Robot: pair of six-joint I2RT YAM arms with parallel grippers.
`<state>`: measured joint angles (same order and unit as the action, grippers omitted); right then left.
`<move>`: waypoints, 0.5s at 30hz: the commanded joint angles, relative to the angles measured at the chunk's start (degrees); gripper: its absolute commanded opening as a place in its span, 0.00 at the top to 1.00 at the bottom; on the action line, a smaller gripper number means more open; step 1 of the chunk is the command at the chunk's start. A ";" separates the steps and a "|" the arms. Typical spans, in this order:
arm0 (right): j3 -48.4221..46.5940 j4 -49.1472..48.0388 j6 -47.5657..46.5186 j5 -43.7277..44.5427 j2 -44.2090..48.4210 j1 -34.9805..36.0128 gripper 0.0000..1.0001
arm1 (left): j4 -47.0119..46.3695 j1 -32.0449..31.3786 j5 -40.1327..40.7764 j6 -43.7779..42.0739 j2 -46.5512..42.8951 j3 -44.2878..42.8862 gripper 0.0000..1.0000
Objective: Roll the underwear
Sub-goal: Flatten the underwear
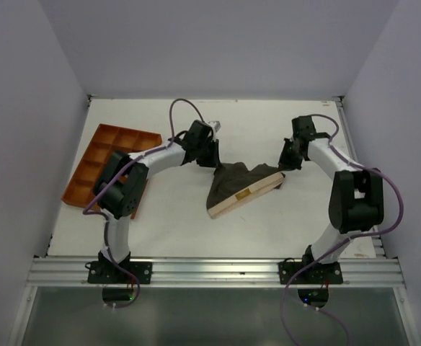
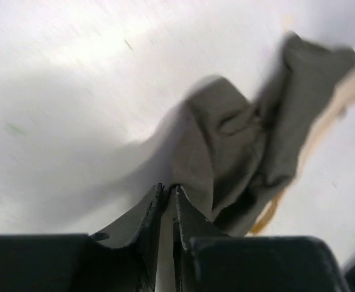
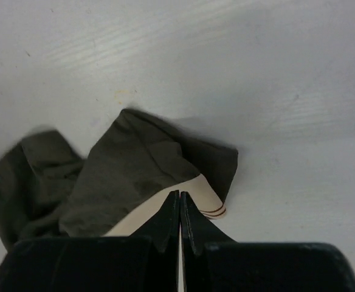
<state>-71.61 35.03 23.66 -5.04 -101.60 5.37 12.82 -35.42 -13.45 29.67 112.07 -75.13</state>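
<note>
The underwear (image 1: 233,184) lies crumpled mid-table, dark brownish-grey cloth with a wide tan waistband (image 1: 244,196) along its near edge. My left gripper (image 1: 214,160) is at its far left corner. In the left wrist view its jaws (image 2: 168,187) stand almost together, pinching the edge of the underwear (image 2: 226,146), which hangs up off the table. My right gripper (image 1: 286,169) is at the waistband's right end. In the right wrist view its tips (image 3: 179,193) meet on the tan waistband (image 3: 159,210), with the dark cloth (image 3: 135,164) spread beyond.
An orange compartment tray (image 1: 99,155) sits at the left side of the white table (image 1: 167,223), partly under the left arm. White walls close in the back and both sides. A metal rail (image 1: 218,270) runs along the near edge.
</note>
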 commanded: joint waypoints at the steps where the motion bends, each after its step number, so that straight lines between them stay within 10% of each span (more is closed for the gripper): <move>1: 7.26 1.81 6.92 3.71 7.28 0.61 1.00 | 7.47 3.25 5.98 -5.93 4.81 -10.96 0.76; 9: 17.47 -3.91 5.45 -0.23 13.53 0.87 0.89 | 9.23 3.25 7.30 -5.24 -7.11 -1.44 0.31; 15: 16.51 -4.88 2.62 -3.31 16.70 0.79 0.55 | 9.77 3.16 6.16 -3.31 -19.68 10.78 0.27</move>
<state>-53.67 32.88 28.08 -5.74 -88.66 6.07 21.98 -32.29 -7.09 25.54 98.06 -68.45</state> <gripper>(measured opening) 0.422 0.717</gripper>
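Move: The underwear lies crumpled between the hands. Its middle is about 10 cm to the left hand's right, 5 cm back and 3 cm below. From the right hand it is some 14 cm left, 4 cm back and 3 cm below. The left end of the light waistband sits about 17 cm back and 3 cm left of the left hand; its tan label is some 11 cm back and 10 cm right of that hand. The right fingers, still shut on the waistband's right end, drag it about 8 cm straight back and down, then part. The left fingers, already starting to open at the dark cloth edge, open wide and come free: that hand runs about 5 cm forward, then swings back while sliding left and rising, clear of the cloth. ##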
